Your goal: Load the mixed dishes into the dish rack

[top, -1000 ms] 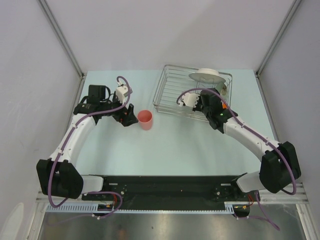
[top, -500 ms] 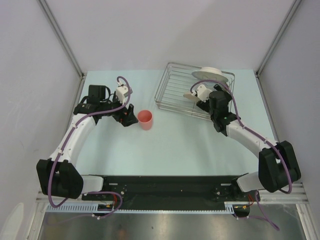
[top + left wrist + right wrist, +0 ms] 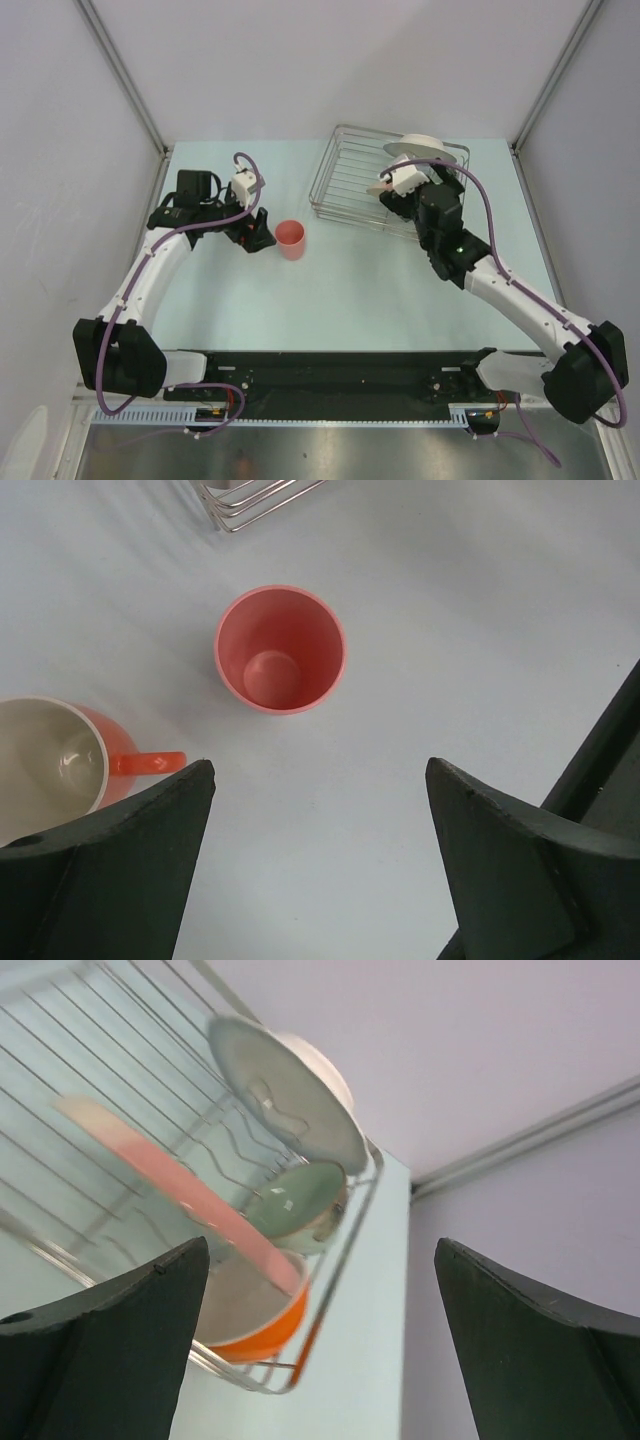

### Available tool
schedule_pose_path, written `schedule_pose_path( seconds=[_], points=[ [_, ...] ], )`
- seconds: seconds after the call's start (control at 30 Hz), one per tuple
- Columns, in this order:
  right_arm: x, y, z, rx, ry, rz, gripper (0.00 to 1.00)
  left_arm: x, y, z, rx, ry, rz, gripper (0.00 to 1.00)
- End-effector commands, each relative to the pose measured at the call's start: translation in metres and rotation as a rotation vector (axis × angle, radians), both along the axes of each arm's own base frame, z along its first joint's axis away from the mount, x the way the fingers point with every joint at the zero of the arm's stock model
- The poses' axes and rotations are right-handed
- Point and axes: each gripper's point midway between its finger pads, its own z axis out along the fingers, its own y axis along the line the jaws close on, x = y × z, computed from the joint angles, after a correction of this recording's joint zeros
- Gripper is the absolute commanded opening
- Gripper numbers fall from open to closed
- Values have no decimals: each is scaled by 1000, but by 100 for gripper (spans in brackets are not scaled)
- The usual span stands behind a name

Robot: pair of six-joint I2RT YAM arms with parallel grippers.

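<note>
The silver wire dish rack [image 3: 345,185] stands at the back right. In it a white plate [image 3: 290,1090] stands on edge, with a green bowl [image 3: 295,1200], a leaning cream-and-pink plate [image 3: 180,1185] and an orange-sided dish [image 3: 255,1320]. My right gripper [image 3: 320,1340] hangs open over the rack's near right corner and holds nothing. The small pink cup [image 3: 280,650] stands upright on the table, and the orange mug [image 3: 60,765] is beside it. My left gripper [image 3: 320,810] is open just short of the cup, with only bare table between its fingers.
The pink cup [image 3: 290,240] sits left of the rack, with the left gripper [image 3: 255,235] beside it. Grey walls close in the table on the left, back and right. The rack's right rim lies near the table's right edge.
My right gripper has opened and let go of the cream-and-pink plate, which now leans in the rack. The right arm has risen. The left arm has not moved.
</note>
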Motion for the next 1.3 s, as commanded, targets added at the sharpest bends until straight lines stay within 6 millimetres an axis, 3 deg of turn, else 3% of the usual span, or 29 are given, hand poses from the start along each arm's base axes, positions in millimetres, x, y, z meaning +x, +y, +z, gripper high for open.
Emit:
schedule_pose_path(
  seconds=[0.0,0.07,0.17,0.2,0.23,0.33,0.37,0.53,0.63,0.73,1.0,1.27],
  points=[
    [-25,50,44,314,-44,54,100,9,2,13,-10,-57,22,92],
    [-39,93,40,429,28,163,100,11,5,11,-3,-56,41,92],
    [-43,139,19,600,190,217,100,15,13,7,-3,-43,68,92],
    [-39,151,-10,568,288,194,100,18,17,5,0,-39,81,92],
    [-34,159,-4,607,307,185,100,20,18,3,5,-34,89,92],
    [-32,175,-26,581,389,185,100,29,20,-4,19,-26,107,91],
    [-32,181,-20,605,370,201,100,33,22,-6,29,-25,121,90],
    [-38,177,-8,637,327,229,98,53,46,-22,58,-6,217,89],
    [-38,172,-14,616,324,211,83,68,70,-20,65,-28,301,88],
    [-41,170,-19,606,327,199,81,77,81,-27,101,-25,340,88],
    [-48,173,-26,585,331,193,75,92,81,-49,100,27,353,88],
    [-51,172,-30,576,333,192,73,108,71,-48,88,23,344,87]
  ],
)
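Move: The orange mug lies about 10 cm ahead of the left hand, 9 cm to its left and 15 cm below; the pink cup stands roughly 7 cm ahead and 2 cm right of that hand, also well below. From the right hand, high over the rack's right part, the cup is some 30 cm left, 1 cm back and 24 cm down. The pink-edged plate in the rack is 10 cm ahead and 1 cm left of this hand, the rack's near left corner 5 cm ahead and 24 cm left. Swinging fast to the left and easing back and down, the right hand leaves the racked plate and travels about 17 cm towards the pink cup, rolling its left side up and tipping down, then slows in front of the rack while its fingers narrow to three-quarters open. The left hand goes forward, left and down, 7–8 cm each way, turning some 20 degrees counter-clockwise towards the orange mug, fingers still wide. ##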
